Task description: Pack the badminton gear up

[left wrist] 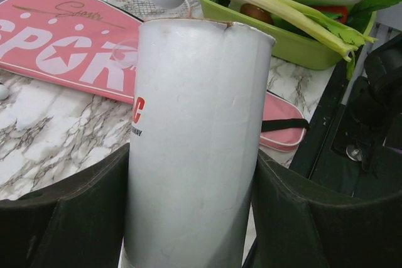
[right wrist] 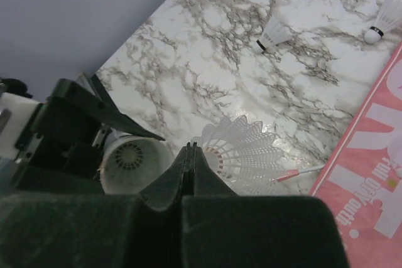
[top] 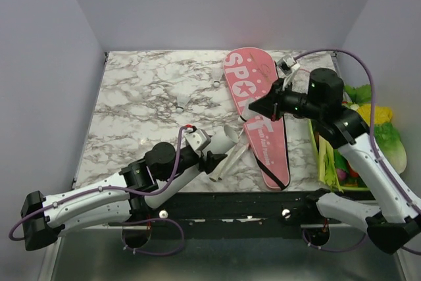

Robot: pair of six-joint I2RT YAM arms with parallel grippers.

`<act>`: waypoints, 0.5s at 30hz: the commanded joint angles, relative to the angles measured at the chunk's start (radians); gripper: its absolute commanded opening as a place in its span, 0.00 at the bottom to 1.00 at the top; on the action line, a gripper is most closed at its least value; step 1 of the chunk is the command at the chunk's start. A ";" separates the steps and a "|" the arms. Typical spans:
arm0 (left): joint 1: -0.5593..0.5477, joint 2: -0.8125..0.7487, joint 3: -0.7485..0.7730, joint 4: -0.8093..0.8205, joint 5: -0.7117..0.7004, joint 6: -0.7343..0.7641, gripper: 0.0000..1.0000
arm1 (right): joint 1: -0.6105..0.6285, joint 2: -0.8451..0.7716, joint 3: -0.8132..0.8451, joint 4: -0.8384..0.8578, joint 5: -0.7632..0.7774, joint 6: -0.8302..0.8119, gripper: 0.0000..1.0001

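My left gripper (top: 212,160) is shut on the long white tube (top: 225,144), which fills the space between its pads in the left wrist view (left wrist: 195,142). The tube's open mouth (right wrist: 132,158) points toward my right gripper (right wrist: 192,149). That gripper is shut and pinches the rim of a white shuttlecock (right wrist: 245,152), holding it just off the tube mouth and above the table. In the top view the right gripper (top: 255,111) hovers over the pink SPORT bag (top: 260,113), which lies flat. A thin red-white racket shaft (right wrist: 301,172) pokes out beside the bag (right wrist: 377,186).
Loose shuttlecocks lie on the marble top (top: 179,106) (top: 216,83) (top: 141,141); two of them show in the right wrist view (right wrist: 273,32) (right wrist: 380,26). A green tray of toy vegetables (top: 355,149) stands at the right edge, also in the left wrist view (left wrist: 295,51). Walls enclose the table.
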 commanded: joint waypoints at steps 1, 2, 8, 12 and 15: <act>-0.011 0.034 -0.074 -0.030 0.006 -0.194 0.00 | 0.013 -0.130 -0.043 -0.015 -0.015 0.056 0.01; -0.011 0.039 -0.077 -0.022 0.006 -0.199 0.00 | 0.014 -0.157 -0.045 -0.019 -0.024 0.062 0.01; -0.011 0.057 -0.096 0.038 0.004 -0.221 0.00 | 0.028 -0.205 -0.085 0.000 -0.063 0.102 0.01; -0.011 0.048 -0.111 0.081 0.017 -0.244 0.00 | 0.033 -0.213 -0.120 0.037 -0.095 0.130 0.01; -0.011 0.045 -0.114 0.087 0.020 -0.245 0.00 | 0.045 -0.213 -0.143 0.070 -0.104 0.151 0.01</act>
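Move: The right hand already holds the shuttlecock by its skirt, and the open mouth of the white tube lies about 7 cm back, 7 cm to its left and 4 cm below. The racket handles lie some 6 cm left, 1 cm back and 29 cm below; the pink bag's middle is 13 cm ahead, 5 cm right, at table level. From the left hand, gripping the tube, the mouth is about 4 cm ahead, 5 cm right, 6 cm up. The right hand draws the pinched shuttlecock about 6 cm back towards the left-held tube's mouth, rising then dipping. ##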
